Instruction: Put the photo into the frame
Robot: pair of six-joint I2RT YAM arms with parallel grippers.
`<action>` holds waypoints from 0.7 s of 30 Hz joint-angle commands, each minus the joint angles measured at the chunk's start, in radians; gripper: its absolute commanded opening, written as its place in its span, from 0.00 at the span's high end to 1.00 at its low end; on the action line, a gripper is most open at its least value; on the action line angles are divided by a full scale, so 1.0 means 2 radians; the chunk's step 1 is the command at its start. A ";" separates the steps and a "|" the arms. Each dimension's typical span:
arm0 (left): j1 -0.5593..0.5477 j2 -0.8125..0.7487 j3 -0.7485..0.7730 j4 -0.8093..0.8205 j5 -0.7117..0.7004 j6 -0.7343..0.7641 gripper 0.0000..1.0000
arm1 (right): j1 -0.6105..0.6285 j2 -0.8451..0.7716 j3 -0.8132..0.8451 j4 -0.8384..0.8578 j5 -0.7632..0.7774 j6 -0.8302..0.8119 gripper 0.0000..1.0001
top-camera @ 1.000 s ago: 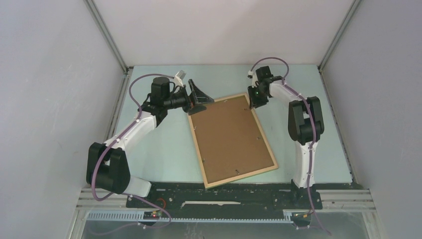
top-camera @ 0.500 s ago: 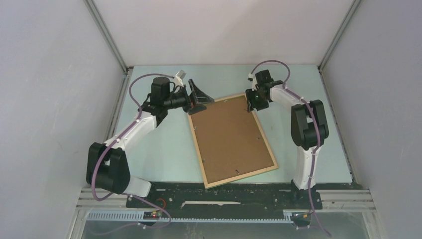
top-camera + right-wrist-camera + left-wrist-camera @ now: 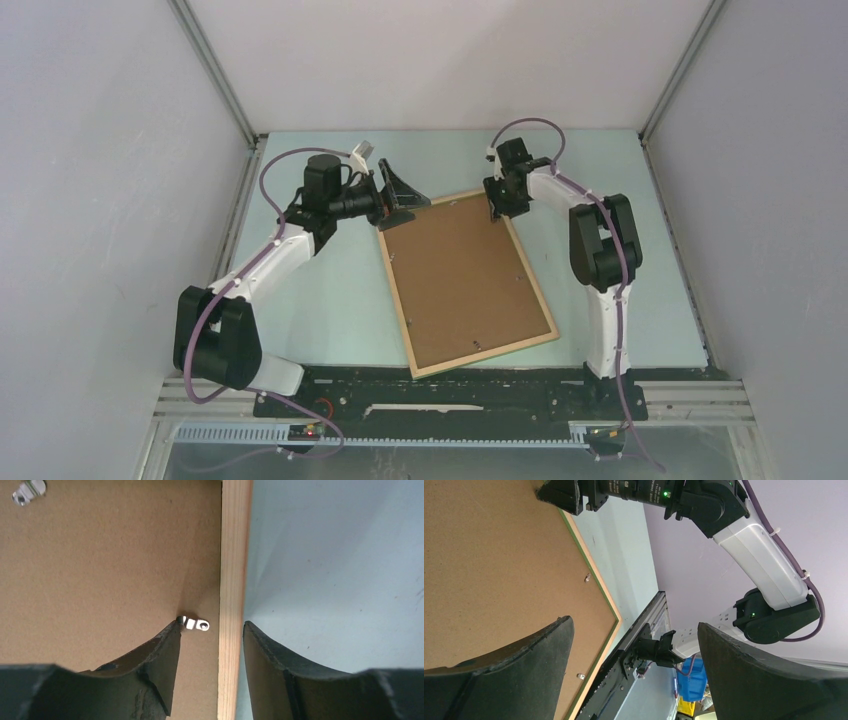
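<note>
The frame [image 3: 485, 354] lies face down on the table, light wood rim up. Inside the rim shows the plain brown board back of the photo [image 3: 465, 280]. My left gripper [image 3: 400, 195] hovers open at the frame's far left corner, nothing between its fingers [image 3: 634, 622]. My right gripper [image 3: 495, 208] is open at the far right corner. In the right wrist view its jaws [image 3: 212, 623] straddle the wooden rail [image 3: 232, 555], and the left fingertip touches a small metal tab [image 3: 196, 624] on the board [image 3: 110, 565]. The photo's picture side is hidden.
Grey enclosure walls [image 3: 120, 200] close in the pale green table [image 3: 330, 300] on three sides. A black mounting rail [image 3: 450, 390] runs along the near edge. More metal tabs [image 3: 27, 491] sit around the board's border.
My right gripper has shifted left along the frame's far right corner and its jaws have spread wider. The left arm, frame and board have not moved.
</note>
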 commanded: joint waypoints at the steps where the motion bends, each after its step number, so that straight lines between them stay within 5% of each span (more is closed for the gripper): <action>1: -0.003 -0.009 -0.018 0.018 0.009 -0.005 0.00 | 0.006 0.022 0.037 -0.010 0.037 0.002 0.45; 9: -0.003 -0.009 -0.018 0.018 0.009 -0.006 0.00 | 0.000 0.039 0.061 -0.032 0.037 0.030 0.60; 18: -0.003 -0.010 -0.019 0.020 0.010 -0.006 0.00 | -0.018 0.054 0.085 -0.062 -0.005 0.082 1.00; 21: -0.005 -0.011 -0.019 0.021 0.010 -0.007 0.00 | -0.022 0.053 0.089 -0.071 -0.021 0.097 1.00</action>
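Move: Just left of the right hand, about 1 cm off and slightly below, sits the metal clip beside the frame's right rail. The far-right corner lies roughly 7 cm ahead, with no sideways offset. Another clip at the far rail is some 4 cm ahead and 9 cm left, all only 1 or 2 cm below the hand. From the left hand, the first clip lies about 17 cm right, 2 cm ahead and 18 cm lower. Sliding nearly level, the right hand goes forward about 2 cm along the right rail towards the far-right corner, then drifts some 1 cm right as the wrist turns about 10 degrees clockwise. Its fingers close from a little over half open to nearly shut, ending over the rail beyond the clip; whether the tips touch wood can't be told. ##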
